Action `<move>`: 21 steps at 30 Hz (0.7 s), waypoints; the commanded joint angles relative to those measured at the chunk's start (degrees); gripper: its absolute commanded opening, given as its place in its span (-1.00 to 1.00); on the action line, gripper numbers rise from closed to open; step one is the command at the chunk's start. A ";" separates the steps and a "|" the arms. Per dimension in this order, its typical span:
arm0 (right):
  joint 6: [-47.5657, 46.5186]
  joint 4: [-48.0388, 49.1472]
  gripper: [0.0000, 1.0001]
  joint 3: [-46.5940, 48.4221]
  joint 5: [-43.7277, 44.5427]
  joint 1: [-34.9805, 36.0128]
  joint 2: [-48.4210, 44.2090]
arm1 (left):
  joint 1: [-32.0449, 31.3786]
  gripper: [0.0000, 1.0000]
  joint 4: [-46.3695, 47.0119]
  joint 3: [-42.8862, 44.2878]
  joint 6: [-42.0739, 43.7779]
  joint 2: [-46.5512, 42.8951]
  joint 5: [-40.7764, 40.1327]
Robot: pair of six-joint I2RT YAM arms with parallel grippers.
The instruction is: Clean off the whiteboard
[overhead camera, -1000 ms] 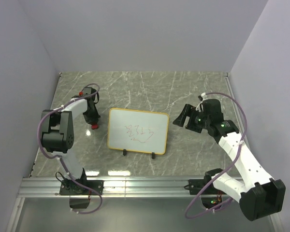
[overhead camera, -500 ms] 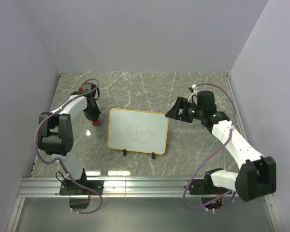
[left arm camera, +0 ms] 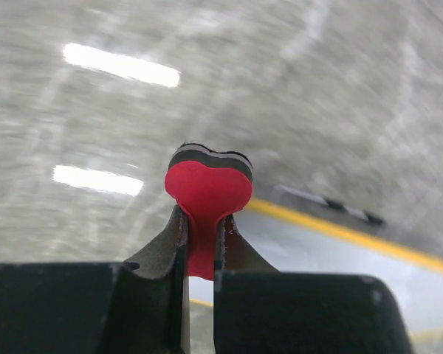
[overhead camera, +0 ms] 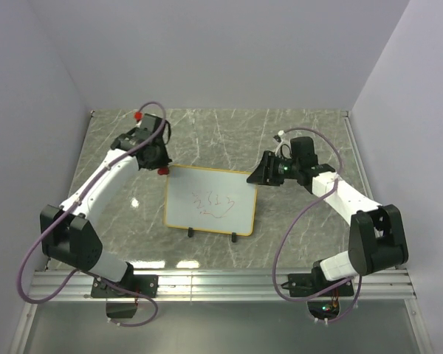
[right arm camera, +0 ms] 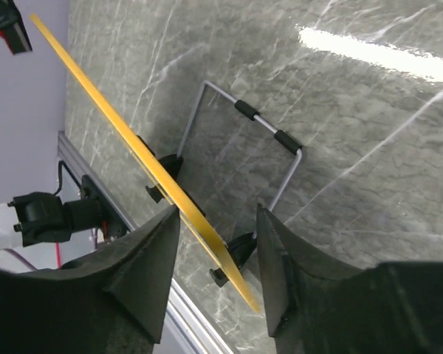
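The whiteboard [overhead camera: 210,200], white with a yellow frame and red scribbles in its middle, stands tilted on two black feet at the table's centre. My left gripper [overhead camera: 160,162] hovers at its far left corner, shut on the red-and-black eraser [overhead camera: 163,170]. In the left wrist view the eraser [left arm camera: 208,188] is pinched between the fingers, above the whiteboard's yellow frame [left arm camera: 340,233]. My right gripper [overhead camera: 257,178] is at the far right corner. In the right wrist view the whiteboard's edge [right arm camera: 133,141] runs between the jaws of the right gripper [right arm camera: 218,221], which are open, one on each side.
A wire stand [right arm camera: 244,144] props the whiteboard from behind on the grey marble table [overhead camera: 310,133]. An aluminium rail [overhead camera: 229,284] runs along the near edge. Purple walls close in the left, back and right sides.
The left arm carried the eraser from the table left of the whiteboard up to its far left corner. The right gripper moved left onto the far right corner and its jaws narrowed.
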 commanded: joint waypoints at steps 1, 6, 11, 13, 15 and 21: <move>-0.96 3.71 0.01 1.89 -2.90 0.68 -0.35 | -4.63 -0.99 -2.76 2.18 -3.07 -1.60 -1.56; -1.04 4.50 -0.23 -0.22 -2.46 1.38 -1.22 | -11.12 -0.99 0.48 0.25 -3.51 -2.22 0.38; -1.74 3.98 -0.45 -2.50 -0.45 2.52 -3.24 | -19.55 -0.99 1.10 2.17 -4.92 1.20 -0.76; -2.71 3.02 -0.57 -2.68 0.34 2.96 -3.68 | -22.99 -0.99 1.45 3.66 -5.27 3.05 -1.37; -3.33 1.87 -0.70 -2.77 1.49 3.58 -4.12 | -25.02 -0.99 1.46 4.55 -6.15 4.89 -1.73; -5.17 -0.42 -0.98 -3.47 4.65 5.16 -5.35 | -31.17 -0.99 3.39 4.82 -8.96 7.71 -3.13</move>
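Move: Just off the whiteboard's far left corner, the left hand holds the red eraser. That corner is level with it, about 2 cm to its right and some 5 cm below; the red marks lie about 17 cm to its right, 10 cm back and 7 cm below. The right hand's half-open fingers straddle the board's far right corner, practically at the hand point; from this hand the marks are about 13 cm left, 8 cm back and 5 cm below. Sweeping some 18 cm to the right and 8 cm back, the left hand carries the still-gripped eraser in over the board to the red marks, turning about 25 degrees clockwise and sinking a little only late on. Meanwhile the right fingers close and pinch the board's far right corner, then draw it about 2 cm back and as much to the left. ##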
